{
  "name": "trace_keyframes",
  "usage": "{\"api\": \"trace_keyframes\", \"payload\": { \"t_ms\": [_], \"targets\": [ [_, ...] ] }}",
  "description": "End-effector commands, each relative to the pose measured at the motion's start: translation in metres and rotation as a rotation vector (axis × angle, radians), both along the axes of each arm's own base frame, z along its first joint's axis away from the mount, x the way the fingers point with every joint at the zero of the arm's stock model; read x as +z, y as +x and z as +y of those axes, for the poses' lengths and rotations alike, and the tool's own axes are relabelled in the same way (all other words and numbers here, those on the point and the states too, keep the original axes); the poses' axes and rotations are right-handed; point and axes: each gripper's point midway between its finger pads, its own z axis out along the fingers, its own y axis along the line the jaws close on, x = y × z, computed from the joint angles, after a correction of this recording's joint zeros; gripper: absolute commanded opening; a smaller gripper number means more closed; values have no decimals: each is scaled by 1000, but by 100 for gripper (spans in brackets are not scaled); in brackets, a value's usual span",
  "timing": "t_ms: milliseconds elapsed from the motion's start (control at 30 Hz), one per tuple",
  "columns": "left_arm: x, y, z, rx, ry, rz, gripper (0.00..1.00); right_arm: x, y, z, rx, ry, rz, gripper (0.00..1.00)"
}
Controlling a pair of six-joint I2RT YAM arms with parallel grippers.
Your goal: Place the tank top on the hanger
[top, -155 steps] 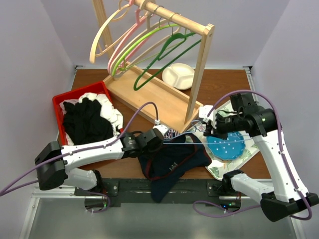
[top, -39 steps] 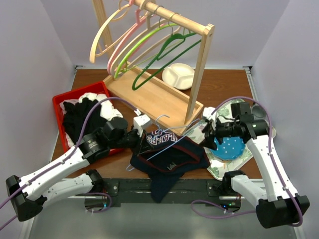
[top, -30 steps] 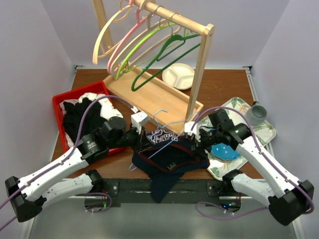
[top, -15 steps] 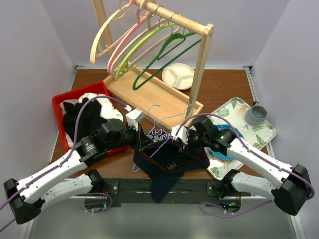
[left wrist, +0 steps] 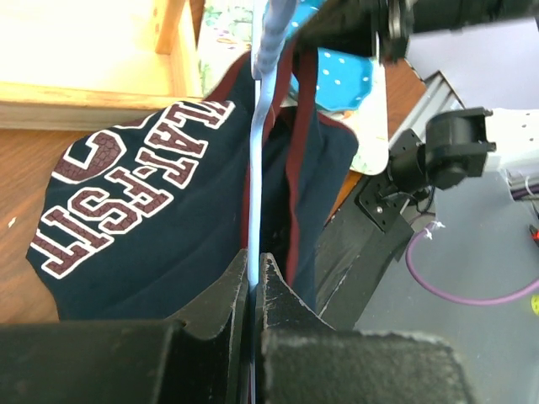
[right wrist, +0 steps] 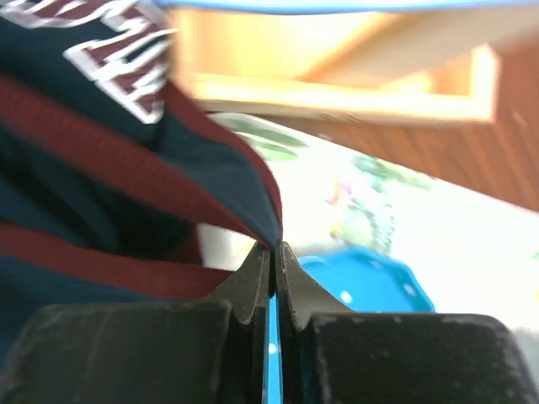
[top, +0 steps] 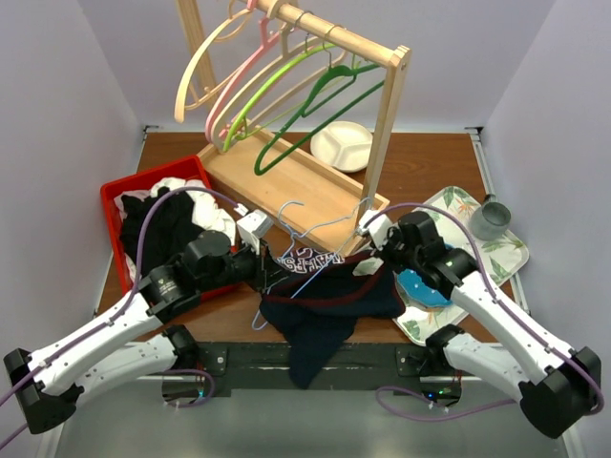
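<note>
The tank top [top: 329, 303] is dark navy with dark red trim and white lettering; it lies at the table's near edge and hangs over it. The thin light-blue hanger [top: 334, 224] stands tilted over it, hook up. My left gripper [top: 272, 277] is shut on the hanger's bar [left wrist: 254, 168], which runs away from the fingertips across the tank top [left wrist: 152, 244]. My right gripper [top: 374, 256] is at the garment's right end. In the right wrist view this gripper [right wrist: 274, 248] is shut on a corner of the red-trimmed edge of the tank top [right wrist: 93, 160].
A wooden rack [top: 382, 124] on a wooden base holds several hangers at the back. A red basket [top: 115, 205] with black and white clothes stands on the left. On the right a floral tray [top: 501, 262] carries a blue plate [top: 425, 286] and grey cup [top: 489, 218]. A white divided plate [top: 342, 145] lies behind the rack.
My right gripper reached in open to the tank top's right end, shut on its trimmed edge and drew back right, lifting it. The left gripper kept its hold on the hanger.
</note>
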Motion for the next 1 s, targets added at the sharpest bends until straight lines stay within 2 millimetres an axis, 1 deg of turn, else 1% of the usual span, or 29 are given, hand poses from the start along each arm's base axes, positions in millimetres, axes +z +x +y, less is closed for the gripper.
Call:
{"api": "trace_keyframes", "payload": {
  "t_ms": [0, 33, 67, 100, 133, 200, 233, 300, 367, 400, 433, 467, 533, 567, 633, 700, 733, 833, 867, 933, 967],
  "targets": [
    [16, -7, -6, -99, -39, -93, 0, 36, 28, -22, -182, 64, -118, 0],
    [16, -9, -5, -111, -34, -96, 0, 43, 32, -24, -212, 88, -126, 0],
    [16, -10, -5, -126, -27, -108, 0, 46, 34, -25, -225, 109, -125, 0],
    [16, -13, -6, -144, -24, -104, 0, 49, 38, -29, -253, 123, -124, 0],
    [14, -15, -6, -157, -20, -102, 0, 58, 42, -29, -272, 153, -125, 0],
    [14, -20, -7, -195, -19, -107, 0, 60, 49, -37, -319, 159, -116, 0],
    [13, -22, -7, -208, -16, -110, 0, 66, 52, -34, -323, 188, -109, 0],
    [11, -25, -7, -231, -9, -105, 0, 67, 59, -40, -352, 213, -89, 0],
    [7, -26, -8, -244, 10, -99, 0, 75, 65, -43, -369, 244, -86, 0],
    [6, -28, -8, -256, 13, -97, 0, 75, 68, -48, -384, 255, -73, 0],
    [4, -28, -8, -264, 20, -98, 0, 80, 71, -49, -385, 267, -78, 0],
    [2, -27, -8, -263, 31, -91, 0, 82, 72, -54, -399, 272, -74, 0],
    [0, -24, -8, -259, 53, -95, 0, 90, 72, -52, -376, 293, -81, 0],
    [-2, -22, -7, -253, 72, -89, 0, 91, 70, -51, -367, 290, -74, 0],
    [-4, -19, -7, -252, 96, -93, 0, 99, 69, -50, -353, 295, -88, 0],
    [-5, -17, -7, -257, 116, -90, 0, 102, 66, -51, -342, 287, -88, 0],
    [-6, -15, -8, -259, 126, -97, 0, 107, 64, -47, -317, 299, -93, 0],
    [-7, -15, -11, -285, 148, -92, 0, 115, 55, -39, -259, 320, -88, 0],
    [-7, -16, -14, -306, 146, -84, 0, 115, 47, -30, -205, 341, -58, 0],
    [-6, -16, -17, -324, 146, -83, 0, 121, 39, -21, -131, 352, -51, 0],
    [-7, -16, -20, -336, 148, -77, 0, 120, 24, -6, -33, 396, 9, 0]
  ]
}}
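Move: My right hand already pinches the maroon edge of the tank top. The hanger's free right end is about 8 cm ahead of it, 2 cm left and some 12 cm higher. The tank top's middle hangs roughly 10 cm back, 9 left and 11 down; the rack post's foot is 10 ahead, 1 left, 12 below. From my left hand, gripping the hanger, that end is about 16 cm ahead, 18 right and 3 up, and the tank top's middle 2 back, 11 right, 20 below. With my right fingers kept shut on the maroon edge, I carry it up about 9 cm, first also forward and to the right past the hanger's right end, then easing slightly back and left while still rising. Meanwhile my left hand keeps its grip on the hanger, draws back and then sinks a couple of centimetres, and swings it some 15 degrees clockwise, lowering its right end into the held-open garment. ##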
